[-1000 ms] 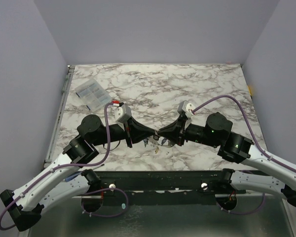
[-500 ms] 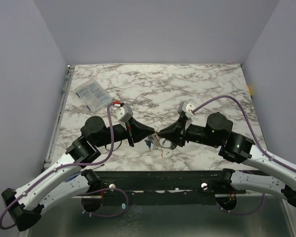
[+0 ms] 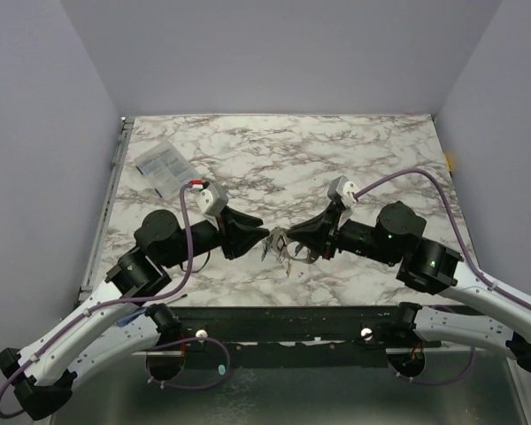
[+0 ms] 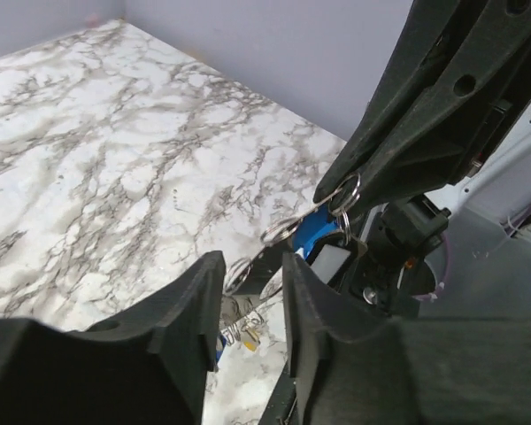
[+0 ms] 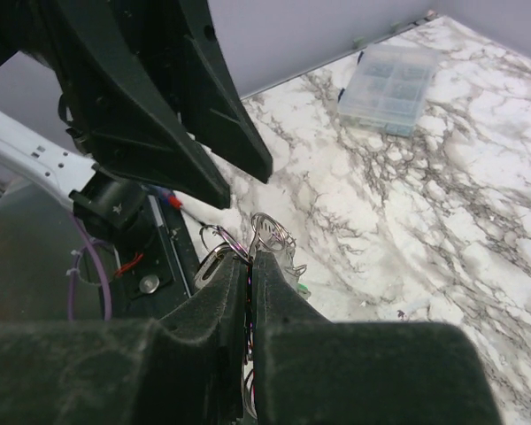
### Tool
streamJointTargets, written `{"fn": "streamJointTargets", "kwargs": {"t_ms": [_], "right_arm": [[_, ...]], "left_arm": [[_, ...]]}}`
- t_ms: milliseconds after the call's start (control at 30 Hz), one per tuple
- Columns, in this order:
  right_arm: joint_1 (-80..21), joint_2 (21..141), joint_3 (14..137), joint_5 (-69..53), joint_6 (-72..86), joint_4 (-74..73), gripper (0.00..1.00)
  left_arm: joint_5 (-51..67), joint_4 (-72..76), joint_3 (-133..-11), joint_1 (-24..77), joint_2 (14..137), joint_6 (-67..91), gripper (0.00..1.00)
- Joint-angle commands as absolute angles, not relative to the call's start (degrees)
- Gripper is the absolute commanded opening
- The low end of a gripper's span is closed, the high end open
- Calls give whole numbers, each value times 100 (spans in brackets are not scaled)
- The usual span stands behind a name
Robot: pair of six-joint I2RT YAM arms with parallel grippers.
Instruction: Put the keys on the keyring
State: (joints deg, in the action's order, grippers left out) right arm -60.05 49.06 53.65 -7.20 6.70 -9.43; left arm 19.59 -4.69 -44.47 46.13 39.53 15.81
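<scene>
My right gripper (image 3: 292,240) (image 5: 250,258) is shut on the wire keyring (image 3: 281,239) (image 5: 271,232), which it holds well above the marble table near the front edge. Small keys (image 3: 284,258) dangle under the ring, one with a blue head (image 4: 314,237) and one with a green head (image 5: 301,288). More small rings and a yellowish piece (image 4: 242,331) hang lower down. My left gripper (image 3: 260,227) (image 4: 254,264) is open just left of the bunch with nothing between its fingers. In the left wrist view the keyring (image 4: 339,193) shows beyond the gap.
A clear plastic box (image 3: 164,168) (image 5: 391,78) lies at the table's back left. The table's front edge and a black rail (image 3: 283,312) run below both grippers. Walls close in the left, right and back sides.
My left gripper has opened and drawn back to the left, away from the bunch. My right gripper keeps its hold on the keyring and has shifted slightly right.
</scene>
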Motion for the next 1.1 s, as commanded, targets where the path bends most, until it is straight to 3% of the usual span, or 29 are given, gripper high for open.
{"fn": "streamJointTargets", "kwargs": {"t_ms": [0,367,567,633,767,1067], "right_arm": [[-6047,4768,5570,-118,819,-457,1],[-6047,4868,5322,249,839,319,1],[-6047,4881,5377,283,759,152,1],[-6047,4861,5425,275,767,28,1],[-6048,4860,5522,40,772,-284,1],[-6049,4793,5650,-586,929,-403,1]], "left_arm": [[1545,-783,-4704,4578,3624,1814,42],[1666,-236,-4809,4585,3905,3338,40],[1942,-341,-5305,4587,4072,2950,40],[1940,-496,-5473,4577,4054,2570,45],[2195,-607,-5636,4586,4140,1936,66],[2700,-634,-5823,4584,4515,1011,64]]}}
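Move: The split rings, pinched in the right fingertips, lie roughly 5 cm to the left hand's right, about 1 cm back and level with it. From there the keyring's grey band hangs about 5 cm below the left hand, 5 cm to its right and 2 cm back, while the blue key is some 2 cm below, 6 cm right and 1 cm back. From the right hand, the split rings are right at its point, 0 cm ahead and to the side. The left hand, its fingers already parted a little, climbs about 8 cm in two steps, away from the split rings and up above them, rolling some 10 degrees midway and mostly undoing it, and opens its fingers wide late in the climb before starting to sink slightly. The right hand keeps its pinch on the split rings and lifts the keyring forward and up by around 3 cm each way, turning a little clockwise, then eases partly back and down. ##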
